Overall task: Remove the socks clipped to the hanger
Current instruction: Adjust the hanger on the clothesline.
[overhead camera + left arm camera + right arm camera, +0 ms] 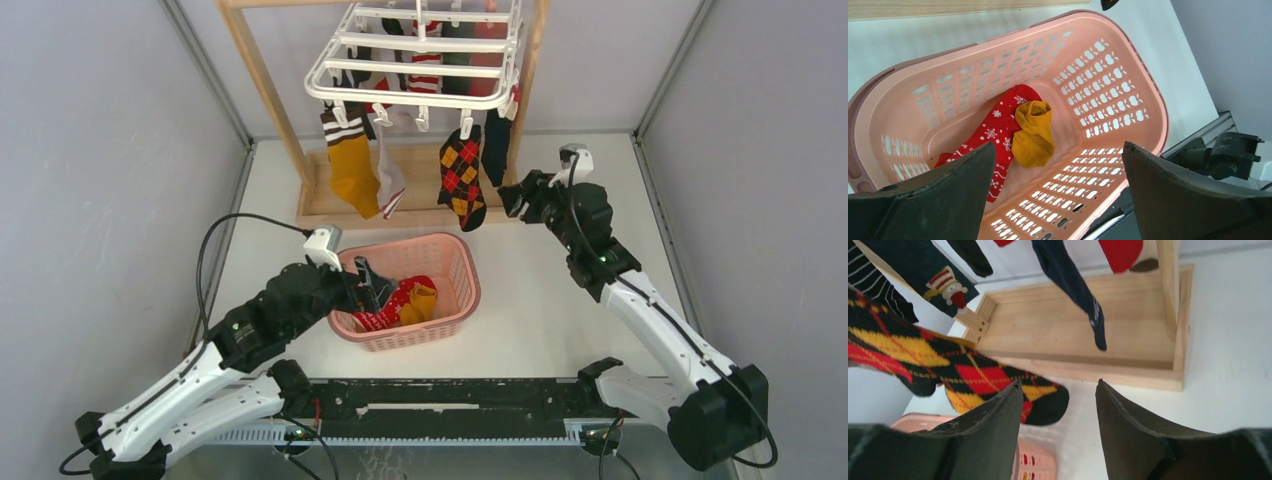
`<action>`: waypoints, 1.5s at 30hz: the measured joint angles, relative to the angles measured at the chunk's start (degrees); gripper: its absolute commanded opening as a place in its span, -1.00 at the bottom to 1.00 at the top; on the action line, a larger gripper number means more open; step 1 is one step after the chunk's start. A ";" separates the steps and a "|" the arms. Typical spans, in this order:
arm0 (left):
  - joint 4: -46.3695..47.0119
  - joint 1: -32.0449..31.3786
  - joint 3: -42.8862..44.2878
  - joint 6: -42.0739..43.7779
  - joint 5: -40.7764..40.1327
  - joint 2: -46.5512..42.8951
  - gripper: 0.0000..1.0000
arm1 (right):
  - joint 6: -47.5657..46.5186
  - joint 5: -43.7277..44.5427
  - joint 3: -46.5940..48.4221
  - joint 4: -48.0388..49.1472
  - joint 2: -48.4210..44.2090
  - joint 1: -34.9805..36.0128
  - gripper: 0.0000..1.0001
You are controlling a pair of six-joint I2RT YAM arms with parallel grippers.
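Note:
The white hanger (420, 50) hangs from a wooden stand with several socks clipped under it: a mustard sock with a brown band (352, 165), a grey one (388, 178), an argyle one (462, 180) and a dark one (495, 145). My right gripper (512, 198) is open just right of the argyle sock's toe (963, 375); nothing lies between its fingers (1058, 382). A dark sock (1073, 290) dangles ahead of it. My left gripper (368, 285) is open and empty over the pink basket (1058, 145). A red snowflake sock (998, 125) and a mustard sock (1033, 135) lie inside.
The pink basket (472, 285) stands at the table's centre, between the arms. The wooden stand's base tray (1073, 330) sits behind it, its uprights rising on both sides (265, 85). Grey walls close in the left, right and back. A black rail (450, 400) runs along the near edge.

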 measured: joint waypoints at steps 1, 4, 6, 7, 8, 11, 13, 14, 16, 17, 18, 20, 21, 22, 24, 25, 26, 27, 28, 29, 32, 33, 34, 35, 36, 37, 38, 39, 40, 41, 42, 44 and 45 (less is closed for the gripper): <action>0.00 -0.04 0.00 0.00 0.02 -0.42 1.00 | -0.68 -0.20 0.70 1.22 1.22 -0.17 0.25; -0.04 -0.11 0.00 0.00 0.04 -1.36 1.00 | -2.58 -0.90 2.99 5.16 5.53 -0.59 0.24; -0.04 -0.13 0.00 0.00 0.02 -1.97 0.99 | -3.72 -1.27 4.72 6.99 8.83 -0.70 0.24; -0.07 -0.15 0.00 0.00 0.02 -2.10 1.00 | -4.17 -1.44 5.57 7.65 10.40 -0.74 0.24; -0.09 -0.15 0.00 0.00 0.02 -2.14 0.99 | -4.74 -1.51 6.40 8.35 12.02 -0.81 0.24; -0.15 -0.15 0.00 0.00 0.02 -2.14 0.99 | -6.03 -1.60 7.26 10.36 15.72 -1.09 0.24; -0.20 -0.15 0.00 0.00 0.02 -2.16 0.99 | -6.73 -1.64 7.26 10.99 17.55 -1.38 0.24; -0.28 -0.15 0.00 0.00 0.02 -2.16 1.00 | -7.08 -1.64 7.26 11.52 18.38 -1.51 0.23; -0.48 -0.24 0.00 0.00 0.02 -2.14 1.00 | -7.65 -1.57 7.26 12.35 19.47 -1.73 0.23; -0.55 -0.26 0.02 0.00 0.02 -2.14 1.00 | -7.89 -1.42 7.26 12.92 19.98 -1.75 0.23; -0.59 -0.26 0.02 0.00 0.02 -2.12 0.99 | -8.26 -1.31 7.26 13.62 20.52 -1.77 0.22; -0.72 -0.26 0.09 0.00 0.04 -1.97 1.00 | -8.96 -1.18 7.26 14.84 21.44 -1.75 0.22; -0.92 -0.26 0.20 0.00 0.04 -1.86 1.00 | -9.33 -1.14 7.26 15.56 21.97 -1.77 0.21; -1.09 -0.26 0.24 0.00 0.02 -1.77 1.00 | -9.77 -0.98 7.26 16.39 22.58 -1.77 0.18; -1.40 -0.26 0.26 0.00 0.02 -1.77 1.00 | -10.36 -0.74 7.26 17.40 23.39 -1.77 0.03; -1.55 -0.26 0.26 0.00 0.02 -1.77 1.00 | -10.69 -0.68 7.26 18.12 23.80 -1.77 -0.09; -1.66 -0.26 0.26 0.00 0.02 -1.77 1.00 | -11.02 -0.57 7.26 18.80 24.15 -1.77 -0.21; -1.79 -0.26 0.26 0.00 0.02 -1.77 0.99 | -11.23 -0.57 7.26 19.50 24.48 -1.77 -0.28; -1.88 -0.26 0.26 0.00 0.02 -1.77 1.00 | -11.32 -0.52 7.26 20.00 24.74 -1.77 -0.34; -1.90 -0.26 0.26 0.00 0.02 -1.77 0.99 | -11.37 -0.55 7.26 20.52 25.00 -1.77 -0.44; -2.16 -0.26 0.28 0.00 0.02 -1.75 0.99 | -11.32 -0.68 7.26 21.94 25.59 -1.77 -0.72; -2.36 -0.26 0.35 0.00 0.02 -1.68 0.99 | -11.43 -0.79 7.26 22.21 25.64 -1.77 -0.77; -2.51 -0.26 0.48 0.00 0.00 -1.55 0.99 | -11.32 -0.85 7.26 22.49 25.66 -1.75 -0.81; -2.62 -0.26 0.59 0.00 0.00 -1.46 0.99 | -11.34 -1.01 7.26 22.69 25.66 -1.75 -0.84; -2.67 -0.26 0.68 0.00 0.00 -1.33 0.99 | -11.34 -1.14 7.26 22.93 25.66 -1.75 -0.84; -2.69 -0.26 0.74 0.00 0.02 -1.22 0.99 | -11.28 -1.22 7.26 23.06 25.66 -1.75 -0.84; -2.67 -0.26 0.76 0.00 0.00 -1.11 1.00 | -11.23 -1.25 7.23 23.12 25.62 -1.75 -0.84; -2.69 -0.26 0.76 0.00 0.00 -1.01 1.00 | -11.23 -1.22 7.17 23.15 25.49 -1.75 -0.84; -2.69 -0.26 0.76 0.00 0.00 -0.92 1.00 | -11.21 -1.20 6.97 23.19 25.22 -1.75 -0.84; -2.67 -0.26 0.76 0.00 0.00 -0.83 1.00 | -11.21 -1.14 6.51 23.26 24.59 -1.70 -0.84; -2.67 -0.26 0.76 -0.02 0.00 -0.76 0.99 | -11.21 -1.09 5.88 23.26 23.71 -1.66 -0.84; -2.67 -0.26 0.76 -0.02 0.00 -0.74 1.00 | -11.21 -0.79 4.44 23.37 21.59 -1.44 -0.84; -2.67 -0.26 0.76 -0.02 -0.02 -0.74 0.99 | -11.19 -0.61 3.78 23.37 20.44 -1.29 -0.84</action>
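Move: The navy sock under the hanger's right front corner has its middle about 11 cm ahead of the right hand, 2 cm to its left and some 3 cm above, its toe end hanging lower. The argyle sock hangs nearer, about 7 cm left, 2 cm ahead and 5 cm above. The wooden post stands roughly 17 cm ahead and 3 cm right. From the left hand, the navy sock is about 26 cm ahead, 19 cm right and 6 cm higher. Forward some 10 cm, past the argyle sock on its left, the right hand reaches for the navy sock, rising a touch before dipping to about 3 cm below its start, with the fingertips tilting up and its left side rolling down slightly. The part-open fingers close nearly shut, pinching the sock's lower end, then draw it back and up about 2 cm. ##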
